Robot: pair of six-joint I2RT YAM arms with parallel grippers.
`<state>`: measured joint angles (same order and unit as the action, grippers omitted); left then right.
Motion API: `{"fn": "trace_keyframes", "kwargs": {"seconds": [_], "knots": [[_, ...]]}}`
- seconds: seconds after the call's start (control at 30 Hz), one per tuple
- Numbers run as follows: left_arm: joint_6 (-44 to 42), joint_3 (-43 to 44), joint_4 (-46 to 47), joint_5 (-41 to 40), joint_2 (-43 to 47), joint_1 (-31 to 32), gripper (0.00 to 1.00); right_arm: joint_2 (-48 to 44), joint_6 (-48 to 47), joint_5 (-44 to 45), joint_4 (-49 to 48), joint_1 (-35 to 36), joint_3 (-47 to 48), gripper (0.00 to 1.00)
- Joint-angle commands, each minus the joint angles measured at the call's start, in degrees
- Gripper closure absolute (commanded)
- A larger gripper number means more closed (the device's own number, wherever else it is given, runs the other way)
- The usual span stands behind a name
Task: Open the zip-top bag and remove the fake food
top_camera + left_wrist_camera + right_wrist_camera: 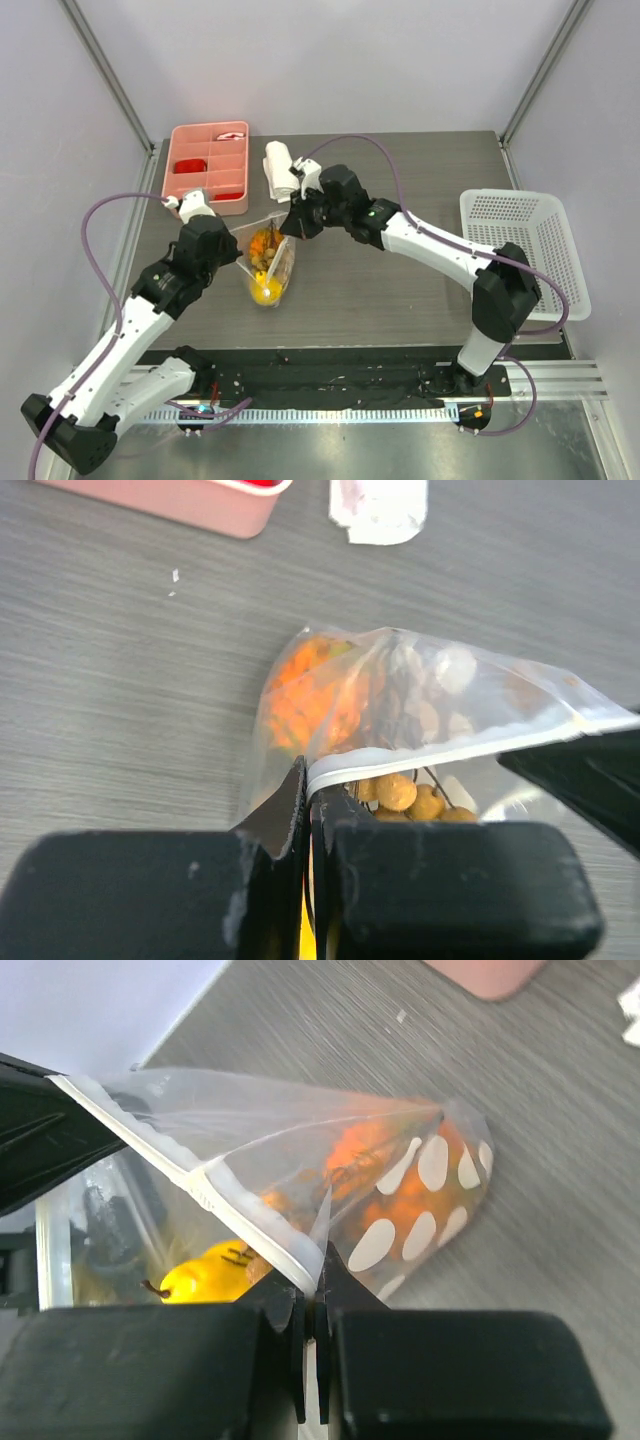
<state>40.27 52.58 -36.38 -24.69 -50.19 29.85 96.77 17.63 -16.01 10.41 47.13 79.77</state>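
Note:
The clear zip-top bag [270, 262] hangs between my two grippers near the table's middle, its white zip strip [450, 748] stretched between them. My left gripper [308, 785] is shut on one end of that strip. At the strip's other end, my right gripper [318, 1285] is shut on it. Inside the bag lies the fake food: a cluster of brown balls [400, 792], an orange spiky fruit [310, 695] and a yellow pear-like fruit [205, 1275]. In the top view the left gripper [240, 250] is left of the bag and the right gripper [285, 225] is at its top.
A pink compartment tray [208, 165] stands at the back left. A rolled white towel [280, 170] lies beside it, just behind the right wrist. A white slotted basket [525, 250] sits at the right edge of the table.

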Motion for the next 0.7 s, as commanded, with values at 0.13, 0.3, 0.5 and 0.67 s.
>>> {"fn": "trace_keyframes", "kwargs": {"seconds": [0.13,0.3,0.5,0.67], "knots": [[-6.4,1.1,5.4,3.2,6.5,-0.2,1.00,5.6,-3.9,-13.9,-7.4,-3.1,2.6,0.88],[-8.2,4.4,4.3,1.4,6.3,-0.2,1.00,9.1,1.6,-18.2,-14.1,-2.9,4.5,0.89],[-6.5,0.0,6.5,2.6,2.6,-0.2,1.00,13.3,1.9,-9.4,-2.9,-3.0,10.0,0.61],[-6.1,-4.8,11.8,2.1,2.0,-0.4,1.00,10.8,5.8,0.9,9.2,-2.8,11.3,0.41]]}}
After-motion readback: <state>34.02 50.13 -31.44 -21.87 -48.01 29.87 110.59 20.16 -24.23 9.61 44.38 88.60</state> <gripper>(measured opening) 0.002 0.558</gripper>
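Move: Inside the propped-open zip-top bag, the fake carrots lie about 5 cm to the left of the right hand, 2 cm back and some 9 cm below it. The brown potatoes sit about 4 cm nearer the base than the carrots, and the yellow pepper some 10 cm nearer than the carrots; the towel roll is 15 cm ahead of the right hand, 2 cm left. The left hand has the carrots 5 cm to its right, 2 cm ahead, 9 cm below. Sinking about 4 cm and carrying its pinched rim some 3.5 cm left towards the left hand, the right hand then opens its fingers to about half and slides 2 cm forward, ending its pinch with one finger at the mouth. The left hand keeps its shut grip on the opposite rim, lifting it nearly 4 cm and lowering it most of the way back. ##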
